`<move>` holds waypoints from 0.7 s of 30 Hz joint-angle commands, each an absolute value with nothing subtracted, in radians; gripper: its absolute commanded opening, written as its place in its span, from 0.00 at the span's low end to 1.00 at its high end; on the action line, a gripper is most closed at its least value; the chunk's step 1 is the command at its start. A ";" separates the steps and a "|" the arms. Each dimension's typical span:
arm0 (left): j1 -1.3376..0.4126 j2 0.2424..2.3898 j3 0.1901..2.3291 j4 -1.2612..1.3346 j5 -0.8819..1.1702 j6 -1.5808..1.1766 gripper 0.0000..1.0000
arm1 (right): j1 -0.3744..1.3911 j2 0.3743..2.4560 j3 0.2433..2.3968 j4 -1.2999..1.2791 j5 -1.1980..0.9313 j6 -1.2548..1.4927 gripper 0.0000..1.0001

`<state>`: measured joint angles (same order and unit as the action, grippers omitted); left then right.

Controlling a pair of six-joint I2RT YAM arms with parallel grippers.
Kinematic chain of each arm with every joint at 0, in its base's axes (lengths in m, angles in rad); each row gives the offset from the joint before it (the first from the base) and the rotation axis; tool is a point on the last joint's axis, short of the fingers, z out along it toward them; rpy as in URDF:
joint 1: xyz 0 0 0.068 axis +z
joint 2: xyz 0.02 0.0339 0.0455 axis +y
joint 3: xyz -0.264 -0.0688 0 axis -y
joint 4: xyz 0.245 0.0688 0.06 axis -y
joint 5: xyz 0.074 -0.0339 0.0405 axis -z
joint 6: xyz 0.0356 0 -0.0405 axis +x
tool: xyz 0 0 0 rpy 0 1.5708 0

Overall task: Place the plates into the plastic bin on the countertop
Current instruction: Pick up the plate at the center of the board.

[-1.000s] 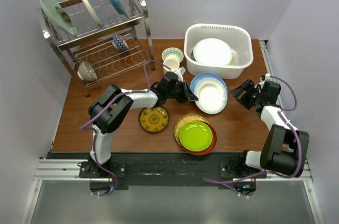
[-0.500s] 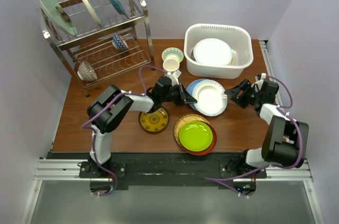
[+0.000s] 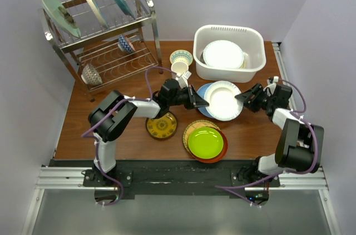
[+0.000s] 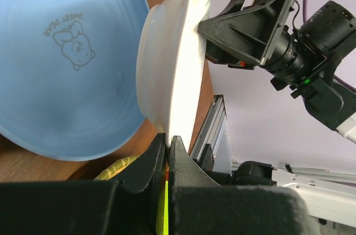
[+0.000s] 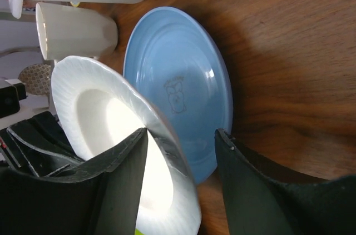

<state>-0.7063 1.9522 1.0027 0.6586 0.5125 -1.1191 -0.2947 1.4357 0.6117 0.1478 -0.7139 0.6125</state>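
A white plate [image 3: 223, 100] hangs tilted above a blue plate [image 3: 203, 90] on the countertop [image 3: 111, 129]. My left gripper [image 3: 198, 101] is shut on its left rim; the left wrist view shows the white plate [image 4: 186, 63] edge-on between the pinched tips of the left gripper [image 4: 168, 141]. My right gripper [image 3: 245, 98] stands open around the right rim. In the right wrist view, the right gripper [image 5: 182, 135] has one finger against the white plate [image 5: 105, 124] and the other clear of it, at the blue plate's outer edge. The plastic bin [image 3: 222, 73] behind holds white plates [image 3: 222, 54].
A lime green plate [image 3: 205, 141] tops a red-orange and a yellow woven one at the front. A yellow patterned plate [image 3: 162, 125] lies left of them. A cup [image 3: 179, 68] and small bowl [image 3: 181, 56] stand beside the bin. The wire dish rack [image 3: 100, 40] fills the back left.
The left gripper has raised and tilted the white plate and carried it slightly right. The right gripper has moved left onto the plate's right rim, its jaws narrowing.
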 commanded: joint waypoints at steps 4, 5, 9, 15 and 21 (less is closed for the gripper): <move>-0.704 1.907 1.015 0.854 0.568 -1.154 0.00 | -0.298 1.439 0.575 0.301 -0.819 0.673 0.21; -0.703 1.911 1.017 0.854 0.571 -1.152 0.00 | -0.296 1.439 0.574 0.316 -0.828 0.678 0.12; -0.701 1.916 1.020 0.853 0.581 -1.146 0.00 | -0.296 1.427 0.568 0.324 -0.827 0.680 0.00; -0.699 1.890 1.028 0.737 0.563 -1.069 0.46 | -0.296 1.405 0.563 0.327 -0.822 0.693 0.00; -0.699 1.824 1.046 0.510 0.460 -0.936 0.67 | -0.296 1.381 0.549 0.368 -0.839 0.738 0.00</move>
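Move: Already pinched at its left rim by the left fingers, the white plate has its middle about 7 cm to the right of that hand and 1 cm farther out. The open right fingers stand astride its right rim, the plate's middle some 7 cm to their left and 1 cm nearer the base. The blue plate lies roughly 9 cm left of the right hand and 8 cm below; the plastic bin is about 18 cm ahead of it, 3 cm left and 5 cm below. Closing on the white plate's right rim, the right fingers pinch it while that hand rises and goes left, about 2 cm each way, with a small tilt. Meanwhile the left hand eases just over 1 cm forward and left with the rim, then opens about two thirds, letting go, and sinks some 1.5 cm and back, its fingers still straddling the rim. ##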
